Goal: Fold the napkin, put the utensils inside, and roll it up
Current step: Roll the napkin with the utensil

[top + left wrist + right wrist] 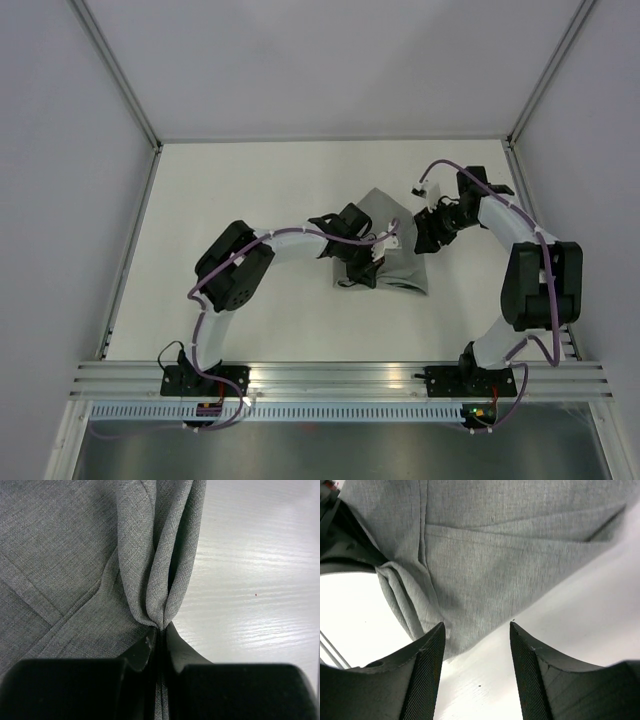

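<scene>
The grey napkin (402, 264) lies bunched in the middle of the white table, partly under both grippers. My left gripper (358, 270) is shut on a pinched fold of the napkin (60, 555), with cloth squeezed between its black fingers (142, 650) at the cloth's edge. My right gripper (423, 243) is open and empty at the napkin's right side. In the right wrist view its two fingertips (432, 640) frame the napkin's edge (495, 555). No utensils are in view.
The white table (250, 190) is enclosed by pale walls and aluminium frame posts (120, 80). An aluminium rail (330, 375) carries both arm bases at the near edge. The left arm's black wrist shows in the right wrist view (340, 540).
</scene>
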Robot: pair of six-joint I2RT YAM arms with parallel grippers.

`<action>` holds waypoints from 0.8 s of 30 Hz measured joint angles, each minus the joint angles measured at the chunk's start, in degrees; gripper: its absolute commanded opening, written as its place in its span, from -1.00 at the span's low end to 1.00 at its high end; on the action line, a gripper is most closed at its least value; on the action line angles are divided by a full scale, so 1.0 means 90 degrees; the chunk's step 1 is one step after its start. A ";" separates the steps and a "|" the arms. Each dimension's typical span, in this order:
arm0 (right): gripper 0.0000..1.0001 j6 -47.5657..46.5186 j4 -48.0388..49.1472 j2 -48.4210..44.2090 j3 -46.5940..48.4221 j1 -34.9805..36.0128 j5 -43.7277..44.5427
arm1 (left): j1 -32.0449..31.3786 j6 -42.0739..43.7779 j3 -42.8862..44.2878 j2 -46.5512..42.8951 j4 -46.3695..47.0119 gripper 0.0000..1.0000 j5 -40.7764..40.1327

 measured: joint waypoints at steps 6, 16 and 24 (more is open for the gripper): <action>0.23 -0.0253 0.0549 -0.1222 -0.1134 -0.0070 -0.0034 | 0.0391 -0.0279 0.0860 0.0690 -0.0874 -0.95 0.1144; 0.24 -0.1064 0.1656 -0.3286 -0.2943 0.1078 0.0406 | 0.0877 -0.0503 0.1824 0.1576 -0.2035 -0.95 0.2487; 0.25 -0.1253 0.2652 -0.3789 -0.3747 0.2764 0.1341 | 0.1013 -0.0561 0.2244 0.1979 -0.2555 -0.95 0.2958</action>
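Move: The napkin roll's loose right end lies about 10 cm back, 5 cm left and 7 cm below the open right hand. The fold pinched by the left hand is some 9 cm back and 16 cm left of the right hand; the unrolled part's middle is 2 cm ahead and 9 cm left. From the left hand, that unrolled part lies about 11 cm ahead and 7 cm right, the loose end some 11 cm right and 2 cm back. The roll's loose right end is what the right hand swings back for, about 9 cm back and then also 7 cm left, rising slightly before sinking back level, fingers open, wrist turning some 45 degrees counter-clockwise, without touching the napkin. Meanwhile the left keeps the fold pinched and rolls its top forward, easing a little to the left. ##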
